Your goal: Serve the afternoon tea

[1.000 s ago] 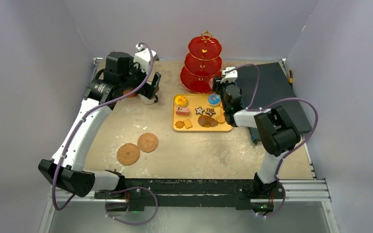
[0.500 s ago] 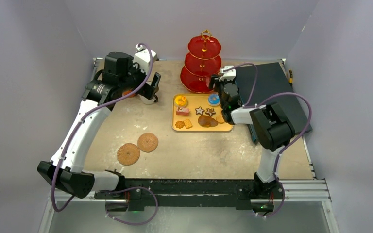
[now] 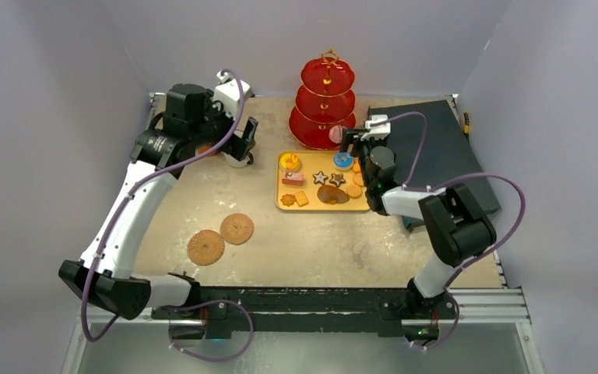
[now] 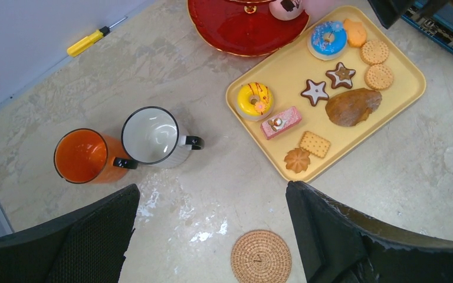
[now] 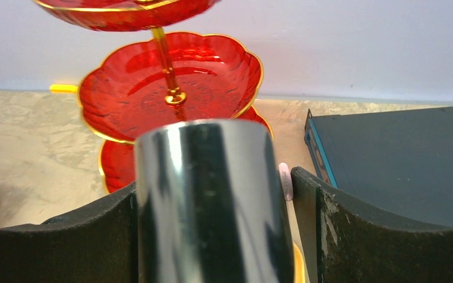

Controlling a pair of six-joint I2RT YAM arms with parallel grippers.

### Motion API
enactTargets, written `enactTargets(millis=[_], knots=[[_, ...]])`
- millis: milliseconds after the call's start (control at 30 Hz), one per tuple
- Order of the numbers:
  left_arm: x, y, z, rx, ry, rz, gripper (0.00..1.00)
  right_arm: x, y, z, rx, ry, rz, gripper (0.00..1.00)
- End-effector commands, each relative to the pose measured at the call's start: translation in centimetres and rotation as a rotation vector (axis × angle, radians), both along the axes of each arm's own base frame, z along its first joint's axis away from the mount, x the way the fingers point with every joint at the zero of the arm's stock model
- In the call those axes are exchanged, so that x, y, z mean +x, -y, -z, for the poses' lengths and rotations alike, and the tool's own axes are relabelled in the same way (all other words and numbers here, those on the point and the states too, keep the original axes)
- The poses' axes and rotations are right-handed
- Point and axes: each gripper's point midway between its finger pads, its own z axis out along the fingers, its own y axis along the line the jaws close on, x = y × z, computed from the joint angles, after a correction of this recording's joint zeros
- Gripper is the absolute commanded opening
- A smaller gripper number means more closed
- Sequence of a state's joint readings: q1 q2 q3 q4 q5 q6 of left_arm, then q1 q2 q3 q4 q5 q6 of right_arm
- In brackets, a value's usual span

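Observation:
The red three-tier stand (image 3: 327, 101) with a gold handle stands at the back centre. A pink pastry (image 3: 335, 134) lies on its bottom tier (image 4: 242, 29). Just right of it, my right gripper (image 3: 350, 139) is opening around the metal tongs (image 5: 209, 194), which fill the gap between its fingers and face the stand (image 5: 171, 76). The yellow tray (image 3: 311, 204) holds several pastries and biscuits, among them a yellow donut (image 4: 255, 99) and a blue donut (image 4: 328, 38). My left gripper (image 4: 212, 194) hangs open and empty above the orange mug (image 4: 85, 156) and white mug (image 4: 153, 135).
Two woven coasters (image 3: 205, 247) (image 3: 237, 228) lie on the table in front of the left arm. A flat black box (image 3: 436, 148) sits at the back right, beside the right arm. A yellow screwdriver (image 4: 91, 40) lies by the back wall.
The right gripper has drawn back a little to the right and its jaws have widened around the tongs. The pink pastry now shows on the bottom tier. The left arm has barely moved.

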State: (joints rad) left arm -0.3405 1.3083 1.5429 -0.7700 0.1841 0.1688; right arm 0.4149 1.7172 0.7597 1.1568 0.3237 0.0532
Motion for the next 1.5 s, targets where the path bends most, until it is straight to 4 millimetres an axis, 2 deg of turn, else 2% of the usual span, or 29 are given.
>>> enactTargets(millis=[0,100,233,367,633,833,967,1167,1333,1467], knots=[[-0.6,0.0,-2.8,-0.030,0.071,0.021,0.95,-2.9,-0.9,-2.3,0.030,0.052,-0.040,0.79],[-0.6,0.1,-2.8,-0.033,0.070,0.024,0.95,-4.3,-1.1,-1.7,0.025,0.032,-0.054,0.79],[-0.9,0.1,-2.7,-0.034,0.065,0.029,0.95,-5.2,-1.0,-0.7,0.025,0.005,-0.054,0.80],[-1.0,0.1,-2.7,-0.034,0.062,0.032,0.95,-5.2,-0.7,0.5,0.023,-0.020,-0.038,0.80],[-0.9,0.2,-2.9,-0.034,0.067,0.036,0.95,-4.5,-1.6,2.9,-0.004,-0.077,-0.065,0.80],[-0.7,0.2,-2.9,-0.031,0.069,0.036,0.94,-4.1,-2.2,3.8,-0.002,-0.093,-0.083,0.74],[-0.7,0.3,-2.9,-0.035,0.064,0.035,0.93,-4.0,-1.9,2.9,0.007,-0.066,-0.065,0.63],[-0.5,0.4,-2.7,-0.034,0.059,0.039,0.91,-4.3,-1.7,-0.5,0.035,0.009,-0.066,0.50],[-0.3,0.6,-2.6,-0.039,0.052,0.044,0.90,-4.6,-2.1,-2.7,0.101,0.053,-0.092,0.47],[-0.3,0.7,-2.7,-0.040,0.054,0.049,0.90,-4.1,-2.8,-3.3,0.141,0.068,-0.111,0.47]])
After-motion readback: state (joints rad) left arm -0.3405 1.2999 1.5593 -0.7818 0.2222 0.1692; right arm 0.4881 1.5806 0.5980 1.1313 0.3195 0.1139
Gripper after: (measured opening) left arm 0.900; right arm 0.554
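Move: The blue donut on the tray lies nearly under the right hand, about 1 cm ahead, 3 cm to its left and some 19 cm below; the hand still holds the tongs. About 9 cm beyond the blue donut and 1 cm left is the white donut on the stand's bottom plate. A brown star cookie sits 5 cm nearer and 1 cm left of the blue donut, an orange biscuit 5 cm to its right. From the left hand the blue donut is some 14 cm ahead, 26 cm right and 29 cm below. Backward about 5 cm first, drifting some 2 cm left, the right hand draws the open tongs away from the white donut, then sinks about 6 cm towards the tray, tipping its fingers down some 10 degrees. There it squeezes the tongs so their pink tips pinch the blue donut, and rises about 4.5 cm, levelling back and keeping that grip. ##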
